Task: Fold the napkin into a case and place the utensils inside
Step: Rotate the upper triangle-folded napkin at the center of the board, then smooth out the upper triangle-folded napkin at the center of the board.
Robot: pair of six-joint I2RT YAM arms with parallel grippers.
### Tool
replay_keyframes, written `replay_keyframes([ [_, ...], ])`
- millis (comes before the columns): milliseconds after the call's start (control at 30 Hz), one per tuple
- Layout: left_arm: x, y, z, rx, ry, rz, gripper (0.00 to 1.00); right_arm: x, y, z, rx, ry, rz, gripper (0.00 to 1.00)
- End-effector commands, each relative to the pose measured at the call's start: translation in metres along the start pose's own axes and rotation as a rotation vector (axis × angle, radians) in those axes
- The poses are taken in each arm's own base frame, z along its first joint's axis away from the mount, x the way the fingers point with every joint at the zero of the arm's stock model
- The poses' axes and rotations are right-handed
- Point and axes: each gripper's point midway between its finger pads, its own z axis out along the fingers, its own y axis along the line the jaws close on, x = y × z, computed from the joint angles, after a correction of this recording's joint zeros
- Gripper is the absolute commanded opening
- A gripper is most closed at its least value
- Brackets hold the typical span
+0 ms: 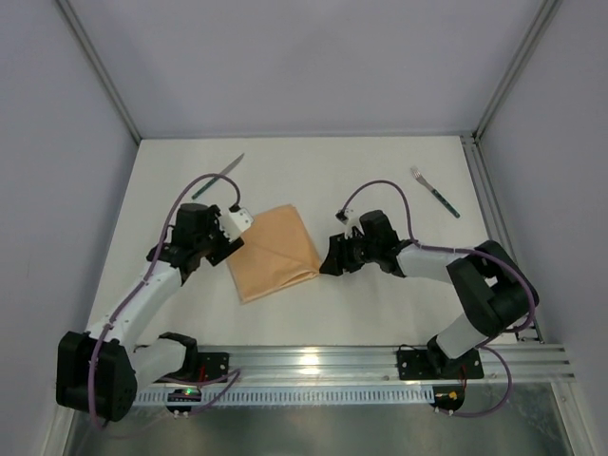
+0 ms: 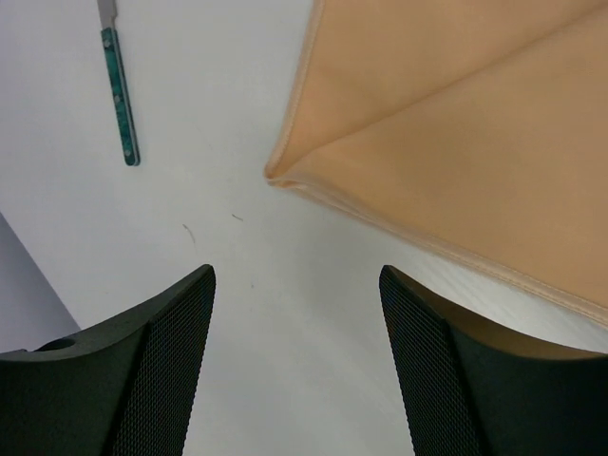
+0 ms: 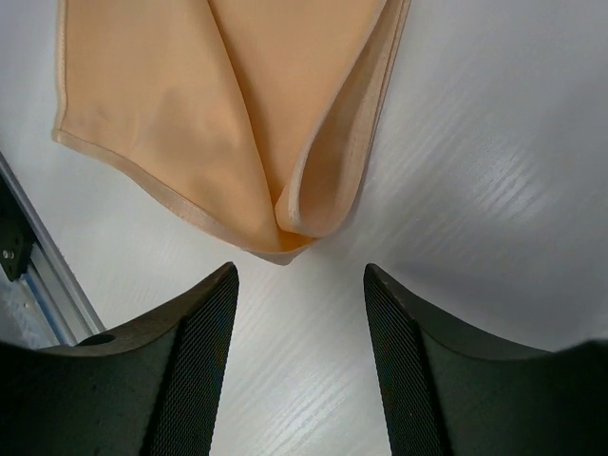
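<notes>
The peach-orange napkin (image 1: 273,251) lies folded into a rough square in the middle of the white table; no narrow case shows. My left gripper (image 1: 231,245) is open and empty just off its left corner (image 2: 277,177). My right gripper (image 1: 328,266) is open and empty just off its right corner, where the layers bulge open (image 3: 304,214). The knife (image 1: 217,178), green handle and silver blade, lies at the back left and also shows in the left wrist view (image 2: 119,90). The fork (image 1: 436,193) lies at the back right.
A metal rail (image 1: 380,363) runs along the near edge by the arm bases. Grey walls enclose the table at the back and sides, with a rail (image 1: 489,214) along the right side.
</notes>
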Motion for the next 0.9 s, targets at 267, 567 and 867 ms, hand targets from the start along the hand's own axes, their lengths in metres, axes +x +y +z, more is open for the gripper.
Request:
replay_keyframes([
  [267,0.042,-0.085,0.019,0.204,0.151,0.014,0.71,0.006,-0.011,0.023,0.050,-0.056,-0.062,0.59],
  [567,0.047,-0.090,0.035,0.187,0.203,0.027,0.71,0.020,-0.013,0.030,0.051,-0.040,-0.068,0.41],
  [867,0.050,-0.091,0.033,0.192,0.203,0.052,0.71,0.021,-0.009,0.023,0.035,-0.072,-0.095,0.24],
])
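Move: Back and below the left hand, the napkin's left edge lies about 4 cm nearer the base, 5 cm to the right and 11 cm down; its near-left corner sits some 11 cm back and 6 cm right, the knife roughly 27 cm ahead and 7 cm left. For the right hand, the napkin's right corner is just 2 cm to its left and 3 cm below, with the far corner some 21 cm ahead and 9 cm left. Sinking about 9 cm, the left hand draws back some 6 cm and slightly right to the napkin's left edge, then eases forward a little, tipping its open fingers about 15 degrees further down. The right hand lowers 2.5 cm and slides left about 2 cm onto the right corner, then closes and pinches the cloth there. ##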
